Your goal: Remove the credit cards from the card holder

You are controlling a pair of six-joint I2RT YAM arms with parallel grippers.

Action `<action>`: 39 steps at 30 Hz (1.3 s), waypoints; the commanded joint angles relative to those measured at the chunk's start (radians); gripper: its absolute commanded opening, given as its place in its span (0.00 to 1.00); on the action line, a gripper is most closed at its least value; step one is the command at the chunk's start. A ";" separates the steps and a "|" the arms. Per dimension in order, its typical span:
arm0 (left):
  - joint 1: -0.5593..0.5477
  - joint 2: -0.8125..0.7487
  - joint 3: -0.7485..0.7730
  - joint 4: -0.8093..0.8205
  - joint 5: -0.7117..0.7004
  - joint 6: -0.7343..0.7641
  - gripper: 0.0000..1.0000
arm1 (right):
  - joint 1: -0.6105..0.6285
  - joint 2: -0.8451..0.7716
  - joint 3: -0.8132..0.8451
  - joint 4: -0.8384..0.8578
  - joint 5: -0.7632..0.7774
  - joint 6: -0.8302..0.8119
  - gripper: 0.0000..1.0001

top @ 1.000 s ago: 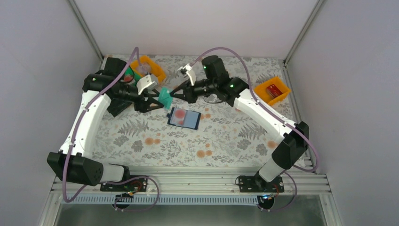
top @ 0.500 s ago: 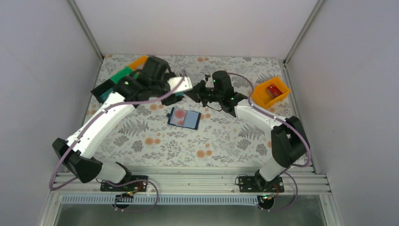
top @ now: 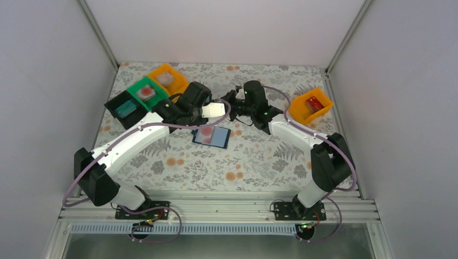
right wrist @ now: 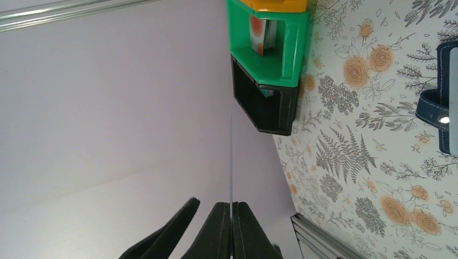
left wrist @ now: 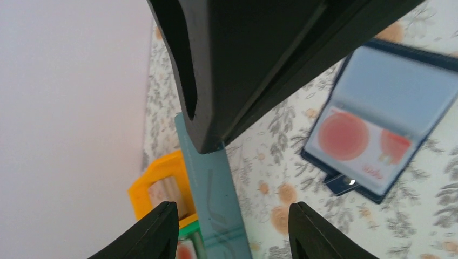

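The card holder (top: 211,136) lies open on the floral table, a pale credit card with reddish blotches (left wrist: 356,141) still in its pocket. My right gripper (top: 231,102) hovers just beyond it, shut on a teal credit card (left wrist: 213,199). That card appears only as a thin edge-on line (right wrist: 231,162) above the closed right fingertips (right wrist: 231,208). My left gripper (top: 219,109) meets it from the left. Its jaws (left wrist: 232,216) are open on either side of the teal card, with a gap on each side.
Black (top: 123,108), green (top: 145,93) and orange (top: 168,78) bins stand in a row at the back left, each with a card inside. Another orange bin (top: 310,105) with a red item sits at the back right. The enclosure walls are close behind.
Both grippers have shifted slightly right, just beyond the holder. The left arm swung round, uncovering the bins. The right gripper still holds the teal card.
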 commanded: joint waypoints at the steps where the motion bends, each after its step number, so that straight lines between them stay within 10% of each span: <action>1: -0.005 0.013 -0.030 0.109 -0.130 0.060 0.50 | 0.010 0.008 0.020 0.028 -0.002 0.017 0.04; 8: -0.005 0.023 -0.012 0.129 -0.092 0.045 0.04 | 0.011 -0.002 0.019 0.025 -0.004 0.011 0.04; 14: 0.006 0.012 -0.019 0.096 -0.048 0.041 0.02 | 0.008 -0.009 0.035 0.016 -0.016 -0.028 0.05; 20: 0.172 -0.024 -0.042 0.062 0.066 0.066 0.02 | -0.059 -0.083 0.040 -0.081 0.017 -0.195 0.97; 33: 0.980 -0.024 -0.042 0.026 0.382 0.294 0.02 | -0.261 -0.202 0.060 -0.303 0.113 -0.902 0.99; 39: 1.060 0.091 -0.055 0.149 0.453 0.350 0.02 | -0.344 -0.143 0.052 -0.306 0.010 -0.998 0.99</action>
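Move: The teal card is in the right hand's closed fingers, sticking out about 3 cm to that hand's left and 1 cm ahead, and already reaches between the left hand's open fingers, within a centimetre or so of their midpoint. From the left hand, the black bin lies roughly 36 cm left, 12 cm ahead and 21 cm below. The green bin is some 28 cm left and 21 cm ahead; the open card holder is about 3 cm left, 1 cm ahead and 23 cm down. The teal card changes hands in the air: the left fingers ease forward a centimetre and pinch it, then the right fingers open wide and back off about 14 cm to the right, rising and going forward some 5 cm each as the wrist rolls. Keeping its pinch, the left hand sweeps the card left to the black bin, about 35 cm across and 6 cm forward nearly level, turning some 35 degrees counter-clockwise. ##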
